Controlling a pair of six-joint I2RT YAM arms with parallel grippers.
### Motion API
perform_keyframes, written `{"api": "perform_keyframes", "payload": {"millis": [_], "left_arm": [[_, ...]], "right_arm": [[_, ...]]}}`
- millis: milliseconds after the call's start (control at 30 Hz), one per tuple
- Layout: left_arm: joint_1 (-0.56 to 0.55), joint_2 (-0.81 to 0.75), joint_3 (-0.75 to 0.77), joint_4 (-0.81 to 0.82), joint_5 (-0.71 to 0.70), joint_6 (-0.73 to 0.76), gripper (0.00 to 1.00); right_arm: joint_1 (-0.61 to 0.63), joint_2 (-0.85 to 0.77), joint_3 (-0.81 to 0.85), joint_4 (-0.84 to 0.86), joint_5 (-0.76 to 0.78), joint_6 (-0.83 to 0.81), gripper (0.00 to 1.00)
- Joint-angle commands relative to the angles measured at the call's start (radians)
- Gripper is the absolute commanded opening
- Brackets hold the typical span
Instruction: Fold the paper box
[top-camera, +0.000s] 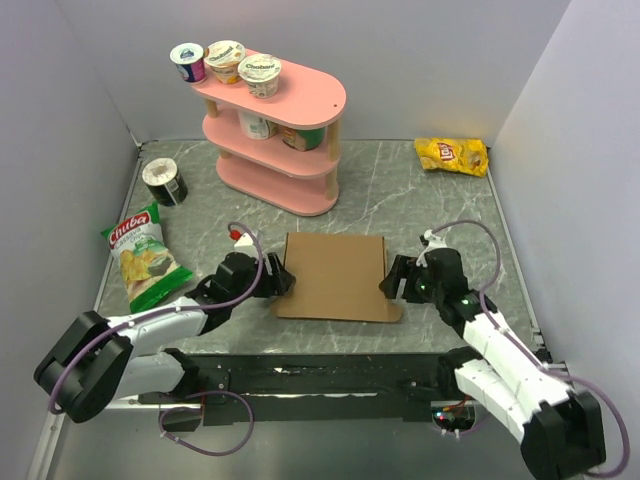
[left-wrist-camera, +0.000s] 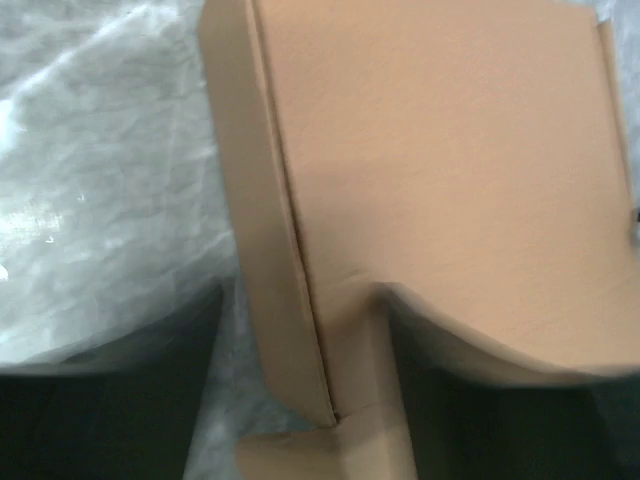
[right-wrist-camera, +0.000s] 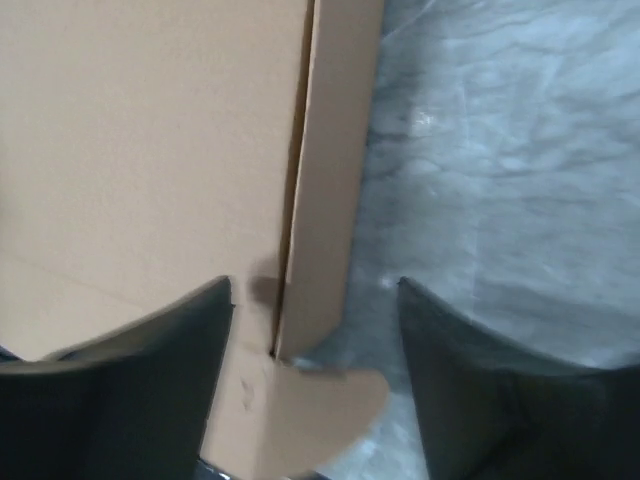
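The paper box (top-camera: 335, 277) stands folded up in the middle of the marble table, a brown cardboard box with low side walls and its lid down. My left gripper (top-camera: 279, 280) is at its left edge and my right gripper (top-camera: 393, 281) at its right edge. In the left wrist view the left side wall (left-wrist-camera: 262, 250) stands raised between the open left gripper (left-wrist-camera: 300, 400), and marble shows between the wall and the left finger (left-wrist-camera: 100, 400). In the right wrist view the right side wall (right-wrist-camera: 325, 190) and a rounded tab (right-wrist-camera: 320, 410) sit between the open right gripper (right-wrist-camera: 315, 385), clear of the right finger (right-wrist-camera: 520, 400).
A pink three-tier shelf (top-camera: 300, 95) holding yogurt cups stands at the back. A dark cup (top-camera: 163, 182) and a green chip bag (top-camera: 145, 258) lie at the left. A yellow chip bag (top-camera: 452, 155) lies at the back right. Grey walls close in both sides.
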Motion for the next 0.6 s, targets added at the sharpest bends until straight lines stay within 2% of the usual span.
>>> {"api": "perform_keyframes", "payload": {"millis": [0,33,67,100,133,233,333,367,467,567], "left_arm": [[0.005,-0.060,0.052,-0.098,-0.063,0.020,0.84],[0.008,-0.077,0.060,-0.111,-0.071,0.023,0.89],[0.011,-0.109,0.070,-0.122,-0.081,0.032,0.99],[0.019,-0.126,0.092,-0.134,-0.088,0.035,0.97],[0.025,-0.140,0.104,-0.170,-0.094,0.038,0.96],[0.062,-0.192,0.156,-0.243,-0.097,0.049,0.96],[0.106,-0.230,0.190,-0.286,-0.076,0.053,0.96],[0.114,-0.243,0.195,-0.303,-0.069,0.053,0.96],[0.152,-0.287,0.196,-0.320,-0.045,0.055,0.96],[0.185,-0.316,0.199,-0.359,-0.031,0.058,0.96]], "right_arm": [[0.043,-0.156,0.107,-0.094,0.067,-0.142,0.90],[0.097,-0.168,0.137,-0.100,0.077,-0.162,0.91],[0.132,-0.171,0.154,-0.120,0.092,-0.200,0.92],[0.178,-0.164,0.173,-0.125,0.151,-0.222,0.93],[0.294,-0.155,0.203,-0.131,0.184,-0.242,0.93],[0.514,-0.090,0.245,-0.120,0.340,-0.317,0.94],[0.643,-0.006,0.279,-0.085,0.421,-0.398,0.98],[0.731,0.043,0.288,-0.079,0.452,-0.438,0.98],[0.868,0.141,0.319,-0.053,0.567,-0.521,1.00],[0.944,0.227,0.329,-0.027,0.652,-0.576,1.00]]}}
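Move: The low box's front flap has its middle about 12 cm to the right hand's left, 5 cm nearer the base and a few centimetres lower. Its right tab is some 4 cm straight back from that hand; the box body's middle is about 13 cm left and 2 cm ahead. From the left hand the flap is roughly 12 cm right and 5 cm back, the box's middle 12 cm right and 1 cm ahead. Right hand rises, swings about 13 cm left and back towards the front flap; left lifts 10 cm, both opening wide. ##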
